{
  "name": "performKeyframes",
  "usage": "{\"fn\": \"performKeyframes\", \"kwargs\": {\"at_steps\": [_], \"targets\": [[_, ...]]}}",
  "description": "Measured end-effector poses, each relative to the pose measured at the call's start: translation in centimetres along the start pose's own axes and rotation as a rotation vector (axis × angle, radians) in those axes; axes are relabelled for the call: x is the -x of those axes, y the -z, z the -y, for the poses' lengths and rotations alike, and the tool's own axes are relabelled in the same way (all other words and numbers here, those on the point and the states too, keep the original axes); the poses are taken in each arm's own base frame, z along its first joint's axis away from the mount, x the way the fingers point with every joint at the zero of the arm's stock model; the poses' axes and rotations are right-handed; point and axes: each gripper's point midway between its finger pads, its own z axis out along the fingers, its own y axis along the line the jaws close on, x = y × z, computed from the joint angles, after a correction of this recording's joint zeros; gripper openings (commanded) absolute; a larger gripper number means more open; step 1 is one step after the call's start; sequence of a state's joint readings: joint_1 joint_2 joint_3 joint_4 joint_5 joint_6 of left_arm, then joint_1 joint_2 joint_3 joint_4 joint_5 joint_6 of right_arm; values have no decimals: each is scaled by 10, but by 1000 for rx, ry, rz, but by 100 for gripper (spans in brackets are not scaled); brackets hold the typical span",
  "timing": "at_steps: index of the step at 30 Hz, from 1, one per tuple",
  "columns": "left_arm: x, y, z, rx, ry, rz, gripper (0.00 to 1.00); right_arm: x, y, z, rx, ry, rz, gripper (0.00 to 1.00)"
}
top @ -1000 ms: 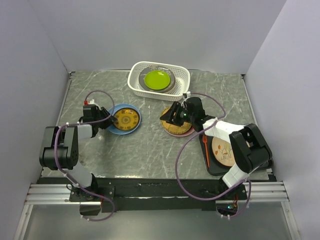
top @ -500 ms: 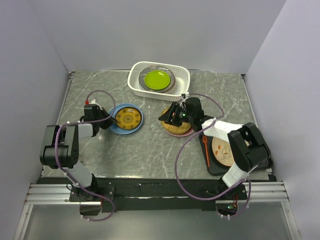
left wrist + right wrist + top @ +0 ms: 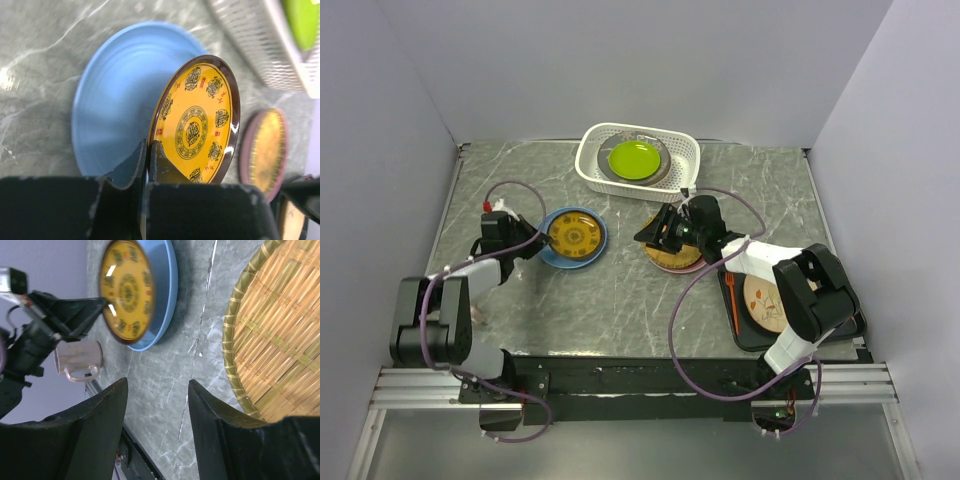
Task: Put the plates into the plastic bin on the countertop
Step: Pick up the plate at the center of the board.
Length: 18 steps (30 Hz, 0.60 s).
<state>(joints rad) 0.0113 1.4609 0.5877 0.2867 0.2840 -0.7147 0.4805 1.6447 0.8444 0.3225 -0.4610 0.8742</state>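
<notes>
A yellow patterned plate (image 3: 197, 125) with a dark brown rim stands tilted on edge over a blue plate (image 3: 112, 112). My left gripper (image 3: 148, 146) is shut on the yellow plate's near rim; in the top view this gripper (image 3: 541, 241) sits at the plate's left side. A woven straw plate (image 3: 280, 335) lies on a pink one, and my right gripper (image 3: 157, 385) hangs open at its left edge, holding nothing. The white plastic bin (image 3: 594, 170) at the back of the countertop (image 3: 620, 300) holds a lime green plate (image 3: 635, 158) on a grey one.
A flat black tray (image 3: 820, 335) at the right front carries a cream sprig plate (image 3: 767, 300) and an orange utensil (image 3: 731, 300). A pinkish mug (image 3: 77, 360) stands near the left arm. Grey walls close in the left, right and back.
My left gripper has shut on the yellow plate's rim and tipped it up off the blue plate. The left arm's elbow has dropped toward the front. The right gripper crept slightly left.
</notes>
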Motion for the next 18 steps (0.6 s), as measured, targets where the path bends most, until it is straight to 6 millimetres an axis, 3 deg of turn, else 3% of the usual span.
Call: {"fn": "performKeyframes", "kwargs": {"at_steps": [8, 18], "targets": [[24, 35, 37, -106, -36, 103, 1, -6, 0, 0, 4, 0, -7, 59], [13, 56, 44, -144, -45, 91, 1, -10, 4, -22, 54, 20, -3, 61]]}}
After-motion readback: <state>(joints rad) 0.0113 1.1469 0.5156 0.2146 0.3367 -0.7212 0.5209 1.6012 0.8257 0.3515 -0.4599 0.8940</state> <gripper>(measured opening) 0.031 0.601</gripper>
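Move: The left hand already holds the yellow plate by its left rim, just clear of the blue plate, whose middle lies about 5 cm to its right and 4 cm below. From this hand the bin is about 17 cm ahead, 20 cm right; the woven tray is level with it, some 27 cm right. From the right hand the bin lies 16 cm ahead, 2 cm left; the yellow plate 2 cm ahead, 16 cm left. The left hand, still pinching the yellow plate, raises it about 6.5 cm, drawing back 3 cm and tipping up 10 degrees. ##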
